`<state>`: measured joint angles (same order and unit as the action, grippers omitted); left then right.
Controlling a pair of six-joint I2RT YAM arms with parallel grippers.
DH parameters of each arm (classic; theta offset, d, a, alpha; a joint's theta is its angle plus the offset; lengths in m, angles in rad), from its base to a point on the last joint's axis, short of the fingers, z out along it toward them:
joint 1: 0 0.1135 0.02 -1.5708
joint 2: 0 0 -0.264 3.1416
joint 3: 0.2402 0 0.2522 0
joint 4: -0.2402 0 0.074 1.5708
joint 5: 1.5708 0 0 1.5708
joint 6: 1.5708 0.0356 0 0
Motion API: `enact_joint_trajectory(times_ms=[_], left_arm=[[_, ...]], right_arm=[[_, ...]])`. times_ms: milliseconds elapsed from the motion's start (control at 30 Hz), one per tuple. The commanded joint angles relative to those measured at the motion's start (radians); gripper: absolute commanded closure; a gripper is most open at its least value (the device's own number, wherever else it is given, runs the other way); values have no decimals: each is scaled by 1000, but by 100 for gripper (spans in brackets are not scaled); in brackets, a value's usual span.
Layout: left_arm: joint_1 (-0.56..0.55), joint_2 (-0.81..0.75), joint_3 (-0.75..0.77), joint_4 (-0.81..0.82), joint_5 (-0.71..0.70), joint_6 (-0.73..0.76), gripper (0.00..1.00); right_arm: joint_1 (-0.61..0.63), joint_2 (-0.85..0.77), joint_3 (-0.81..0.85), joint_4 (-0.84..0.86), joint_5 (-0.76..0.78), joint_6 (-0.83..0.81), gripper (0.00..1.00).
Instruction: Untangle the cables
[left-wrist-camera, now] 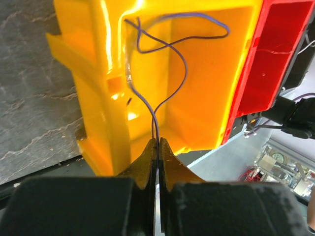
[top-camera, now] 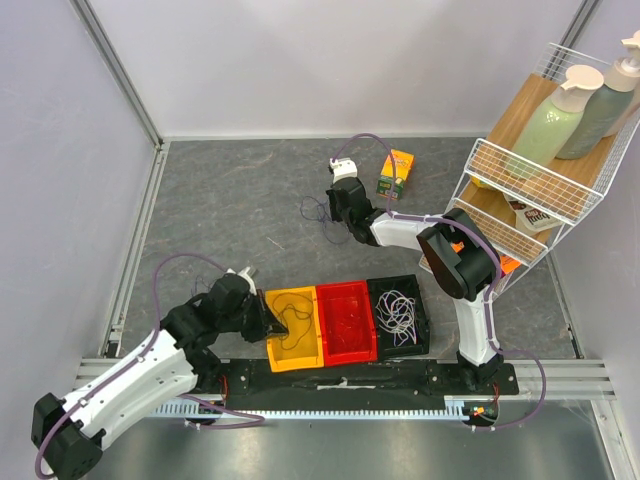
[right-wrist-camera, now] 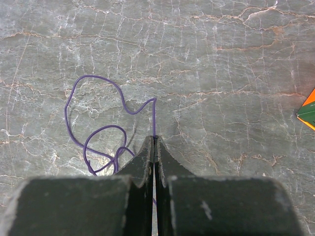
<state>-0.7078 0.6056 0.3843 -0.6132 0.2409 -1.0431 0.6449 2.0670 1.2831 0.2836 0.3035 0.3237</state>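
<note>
My left gripper (top-camera: 275, 322) hangs over the yellow bin (top-camera: 305, 352), shut on a thin purple cable (left-wrist-camera: 156, 125). That cable loops up inside the yellow bin (left-wrist-camera: 206, 113) from the left gripper (left-wrist-camera: 157, 140). Farther back, my right gripper (top-camera: 333, 212) is low over the table, shut on another purple cable (top-camera: 317, 210). In the right wrist view this cable (right-wrist-camera: 155, 115) rises from the right gripper (right-wrist-camera: 155, 138) and curls in loops on the grey surface to the left. More cables (top-camera: 397, 310), white and purple, lie coiled in the black bin (top-camera: 424, 318).
A red bin (top-camera: 346, 322) sits between the yellow and black ones at the near edge. An orange and green box (top-camera: 396, 173) stands at the back of the table. A white wire shelf (top-camera: 520, 175) with pump bottles (top-camera: 553, 125) stands at the right.
</note>
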Motion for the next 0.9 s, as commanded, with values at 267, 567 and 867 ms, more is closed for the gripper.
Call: enact_joint_trajectory(times_ms=[267, 567, 867], left_arm=[[-7, -69, -4, 28, 14, -47, 98], [-5, 220, 168, 124, -20, 55, 67], [-4, 53, 182, -9, -133, 43, 22]], right_arm=[[-2, -25, 18, 25, -20, 15, 100], [-2, -33, 4, 31, -17, 17, 100], [-1, -39, 2, 58, -79, 12, 100]])
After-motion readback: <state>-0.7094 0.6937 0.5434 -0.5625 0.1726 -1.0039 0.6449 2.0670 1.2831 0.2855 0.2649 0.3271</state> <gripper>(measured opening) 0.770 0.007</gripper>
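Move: The left hand still pinches the purple cable just inside the left side of the yellow bin, whose middle is about 3 cm to its right, 2 cm ahead and 4 cm below. The red bin's middle is some 12 cm to the hand's right and 2 cm ahead, the black bin's 22 cm right and 3 cm ahead. From the right hand, the yellow bin lies roughly 33 cm back and 7 cm left, about level in height. After a slight pull back, the left fingers open wide, freeing the cable, as the hand rises 5 cm and forward. ##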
